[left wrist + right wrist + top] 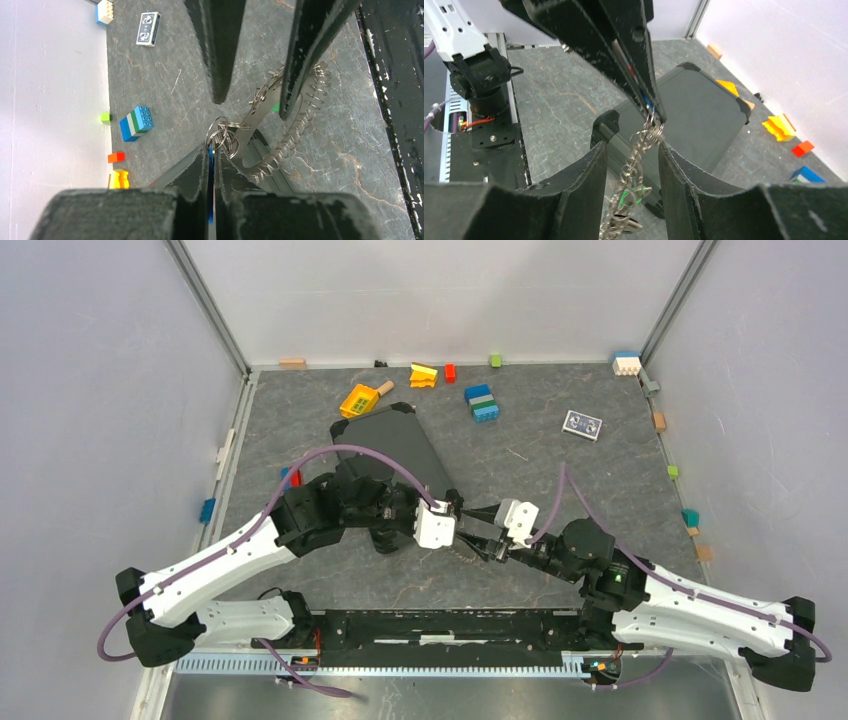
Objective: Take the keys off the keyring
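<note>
My left gripper is shut on a blue-headed key, gripped edge-on between its pads. From that key the keyring hangs above the table, a thin metal ring crowded with small loops and keys like gear teeth. In the right wrist view the keyring dangles with its green tag between the fingers of my right gripper. That gripper is open, one finger on each side of the ring with a gap. Both grippers meet mid-table, the left gripper beside the right gripper.
A black case lies on the table behind the grippers. Toy bricks and a yellow piece sit towards the back, with a small card at the back right. The black base rail runs along the near edge.
</note>
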`<action>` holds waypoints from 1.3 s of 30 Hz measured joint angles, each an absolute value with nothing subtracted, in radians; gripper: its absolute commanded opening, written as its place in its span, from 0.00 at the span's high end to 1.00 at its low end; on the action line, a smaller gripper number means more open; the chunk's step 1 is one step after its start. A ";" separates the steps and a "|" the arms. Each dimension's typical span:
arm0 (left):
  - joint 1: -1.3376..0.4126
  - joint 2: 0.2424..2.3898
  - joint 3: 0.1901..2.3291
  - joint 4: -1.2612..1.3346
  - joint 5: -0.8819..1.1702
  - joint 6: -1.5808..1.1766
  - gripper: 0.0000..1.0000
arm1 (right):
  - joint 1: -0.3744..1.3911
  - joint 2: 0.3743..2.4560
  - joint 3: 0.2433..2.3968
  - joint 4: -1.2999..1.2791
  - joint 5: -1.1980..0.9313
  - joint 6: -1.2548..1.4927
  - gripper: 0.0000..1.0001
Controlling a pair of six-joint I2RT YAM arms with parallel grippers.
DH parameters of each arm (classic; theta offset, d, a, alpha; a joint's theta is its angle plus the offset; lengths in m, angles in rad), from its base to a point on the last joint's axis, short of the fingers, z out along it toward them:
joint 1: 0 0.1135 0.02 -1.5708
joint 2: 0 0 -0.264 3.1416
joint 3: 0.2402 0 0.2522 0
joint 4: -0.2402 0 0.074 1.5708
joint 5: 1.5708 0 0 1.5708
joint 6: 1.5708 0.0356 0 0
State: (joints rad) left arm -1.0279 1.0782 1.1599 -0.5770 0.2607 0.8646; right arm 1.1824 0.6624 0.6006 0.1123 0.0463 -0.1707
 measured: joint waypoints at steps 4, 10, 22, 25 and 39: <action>-1.028 1.080 1.164 -0.576 0.259 0.861 0.98 | 1.182 0.670 0.564 0.135 0.062 -0.143 0.51; -1.028 1.080 1.166 -0.576 0.247 0.850 0.98 | 1.182 0.693 0.526 0.176 0.110 -0.115 0.53; -1.028 1.080 1.169 -0.578 0.243 0.830 0.98 | 1.182 0.700 0.514 0.199 0.179 -0.112 0.82; -1.028 1.080 1.170 -0.576 0.245 0.830 0.98 | 1.183 0.674 0.514 0.178 0.192 -0.114 0.85; -1.028 1.080 1.172 -0.576 0.245 0.830 0.98 | 1.183 0.627 0.604 0.041 0.257 -0.151 0.89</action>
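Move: The right hand is open and empty, with the near upper rim of the toothed metal keyring about 2 cm ahead of it and 4 cm below, neither left nor right. The left fingertips holding the blue key are some 3 cm ahead, 3 cm left and 1 cm lower, with the small rings about 3 cm ahead, 2 cm left and 2 cm below. From the left hand, the rim is about 1 cm back, 3 cm right and 3 cm down. With the left hand staying put and keeping its pinch on the blue key, the right hand sinks about 3.5 cm beside the small rings, easing some 2 cm forward, and its open fingers close to pinch the metal keyring's upper rim. Keeping that pinch, it then draws up and to the right by roughly 3 cm each way, away from the left fingertips, its wrist turning about 10 degrees clockwise over the whole move. ##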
